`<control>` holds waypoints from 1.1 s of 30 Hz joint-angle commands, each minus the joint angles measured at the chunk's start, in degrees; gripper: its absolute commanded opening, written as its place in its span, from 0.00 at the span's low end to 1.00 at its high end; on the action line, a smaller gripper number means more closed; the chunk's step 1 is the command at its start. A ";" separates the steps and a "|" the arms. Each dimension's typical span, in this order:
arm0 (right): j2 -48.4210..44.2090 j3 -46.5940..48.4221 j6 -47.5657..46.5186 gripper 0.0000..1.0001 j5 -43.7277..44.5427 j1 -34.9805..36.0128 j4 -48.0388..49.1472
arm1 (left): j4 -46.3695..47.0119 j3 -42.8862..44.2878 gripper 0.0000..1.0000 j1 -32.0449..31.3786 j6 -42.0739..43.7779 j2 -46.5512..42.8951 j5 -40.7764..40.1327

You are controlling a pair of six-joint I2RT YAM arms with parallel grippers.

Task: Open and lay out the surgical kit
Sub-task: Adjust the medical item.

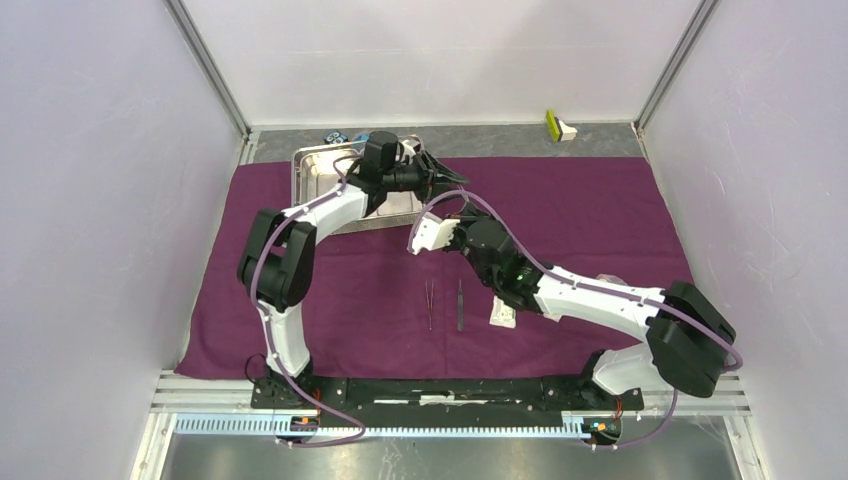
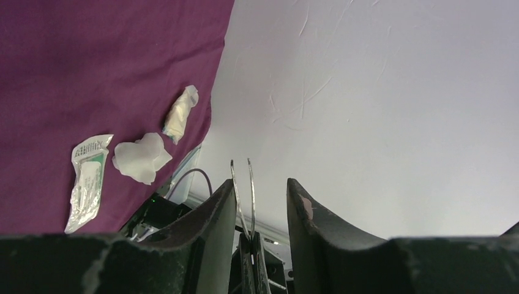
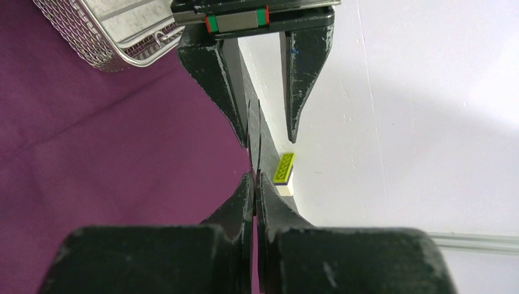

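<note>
Both arms meet in the air above the purple cloth (image 1: 600, 220). My right gripper (image 3: 254, 177) is shut on thin metal tweezers (image 3: 254, 131) that point up between the fingers of my left gripper (image 3: 268, 142). In the left wrist view the two tweezer prongs (image 2: 251, 190) stand inside my left gripper (image 2: 260, 180); its jaws are apart, one prong lying against the left finger (image 2: 214, 214). The steel tray (image 1: 310, 165) with mesh walls (image 3: 104, 37) sits at the back left. A white packet (image 2: 89, 180) and two gauze wads (image 2: 142, 158) lie on the cloth.
Two slim metal instruments (image 1: 429, 303) (image 1: 460, 305) lie side by side on the cloth's near middle, with the packet (image 1: 503, 315) beside them. A green block (image 1: 555, 125) rests on the bare strip at the back right. Small blue and black objects (image 1: 345, 137) sit behind the tray.
</note>
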 commanded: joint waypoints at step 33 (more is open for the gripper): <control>-3.78 1.24 10.14 0.76 -10.26 -0.97 -8.50 | -3.74 3.22 0.02 1.62 15.34 -0.24 0.66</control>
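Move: The tweezers, still held in the right fingers, have their middle about 4 cm back, 2 cm right and 1 cm below the left hand, and some 2 cm ahead and 1 cm left of the right hand. From the left hand, the tray's middle lies roughly 22 cm left, 1 cm ahead and 18 cm below. From the right hand, the scalpel handle lies about 19 cm back, 2 cm left and 19 cm below. Left fingers close on the tweezers, hardly shifting; right fingers then open wide and sink away about 3 cm. ##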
